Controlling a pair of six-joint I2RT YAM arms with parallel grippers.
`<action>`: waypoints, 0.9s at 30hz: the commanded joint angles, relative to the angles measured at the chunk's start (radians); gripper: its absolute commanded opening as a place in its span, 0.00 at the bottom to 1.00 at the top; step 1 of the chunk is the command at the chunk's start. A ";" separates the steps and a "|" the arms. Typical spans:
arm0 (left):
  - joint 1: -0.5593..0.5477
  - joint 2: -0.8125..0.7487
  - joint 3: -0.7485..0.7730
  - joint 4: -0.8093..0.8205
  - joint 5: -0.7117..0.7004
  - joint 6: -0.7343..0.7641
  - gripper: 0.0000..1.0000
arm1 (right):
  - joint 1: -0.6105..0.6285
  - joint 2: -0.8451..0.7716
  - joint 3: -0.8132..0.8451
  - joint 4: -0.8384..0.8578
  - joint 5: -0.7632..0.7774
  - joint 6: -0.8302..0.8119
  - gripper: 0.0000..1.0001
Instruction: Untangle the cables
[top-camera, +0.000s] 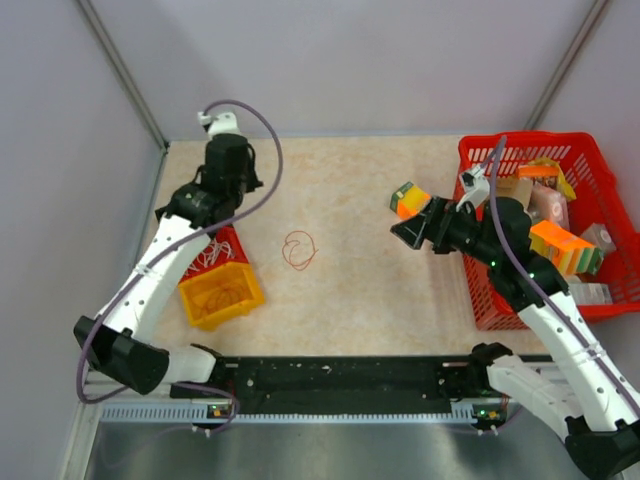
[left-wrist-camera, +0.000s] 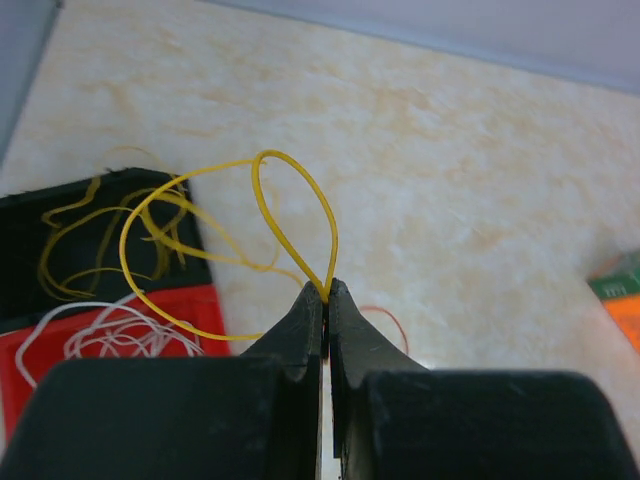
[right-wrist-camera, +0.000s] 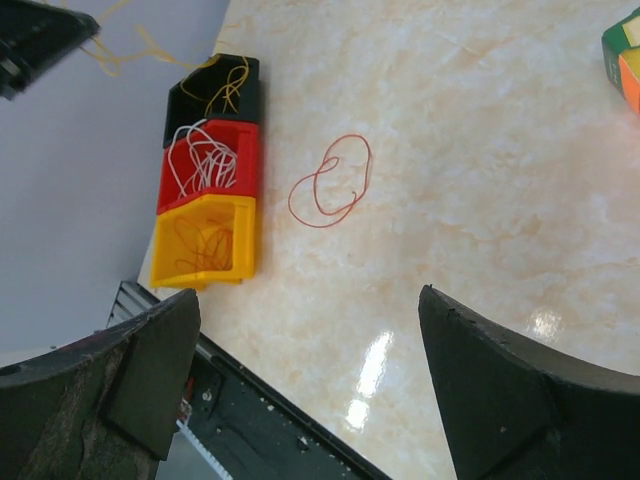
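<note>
My left gripper (left-wrist-camera: 327, 292) is shut on a thin yellow cable (left-wrist-camera: 300, 185), whose loops hang over the black bin (left-wrist-camera: 25, 215). More yellow cables (right-wrist-camera: 225, 95) lie in that bin. White cables (right-wrist-camera: 200, 160) fill the red bin (right-wrist-camera: 247, 150), and orange cables (right-wrist-camera: 200, 245) lie in the yellow bin (right-wrist-camera: 245, 235). A loose red cable (top-camera: 298, 250) lies looped on the table, apart from both grippers. My right gripper (right-wrist-camera: 308, 298) hangs open and empty above the table, right of the red cable (right-wrist-camera: 366, 170).
A red basket (top-camera: 480, 290) with several boxes and blocks stands at the right edge. A green and orange block (top-camera: 408, 200) sits beside my right gripper (top-camera: 412, 228). The three bins (top-camera: 222, 295) line the left side under the left arm.
</note>
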 joint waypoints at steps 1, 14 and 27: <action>0.176 0.049 0.150 -0.125 0.027 -0.061 0.00 | -0.012 0.013 -0.008 0.000 -0.005 -0.033 0.89; 0.541 0.275 0.125 -0.093 0.105 -0.230 0.00 | -0.012 0.020 -0.026 0.002 -0.020 -0.041 0.89; 0.609 0.263 -0.047 -0.091 0.202 -0.379 0.21 | -0.012 0.070 -0.063 0.029 -0.081 -0.041 0.89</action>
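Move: The black bin I'm taking the held yellow cable to is about 22 cm to the left of my left hand, 6 cm ahead and some 26 cm below. The red bin adjoins it on the near side, roughly 20 cm left and 3 cm back from this hand. The red cable lies on the table, about 4 cm right and 1 cm back. From my right hand the black bin is around 47 cm left and 19 cm ahead, well below. With the yellow cable still pinched in shut fingers, I swing my left hand about 19 cm left towards the black bin, bowing slightly forward and rising a little at first, then sinking to finish some 16 cm lower. Meanwhile the wrist turns roughly 40 degrees counter-clockwise and tips the fingers steeply downward. My empty right hand stays open and lowers about 3.5 cm. ##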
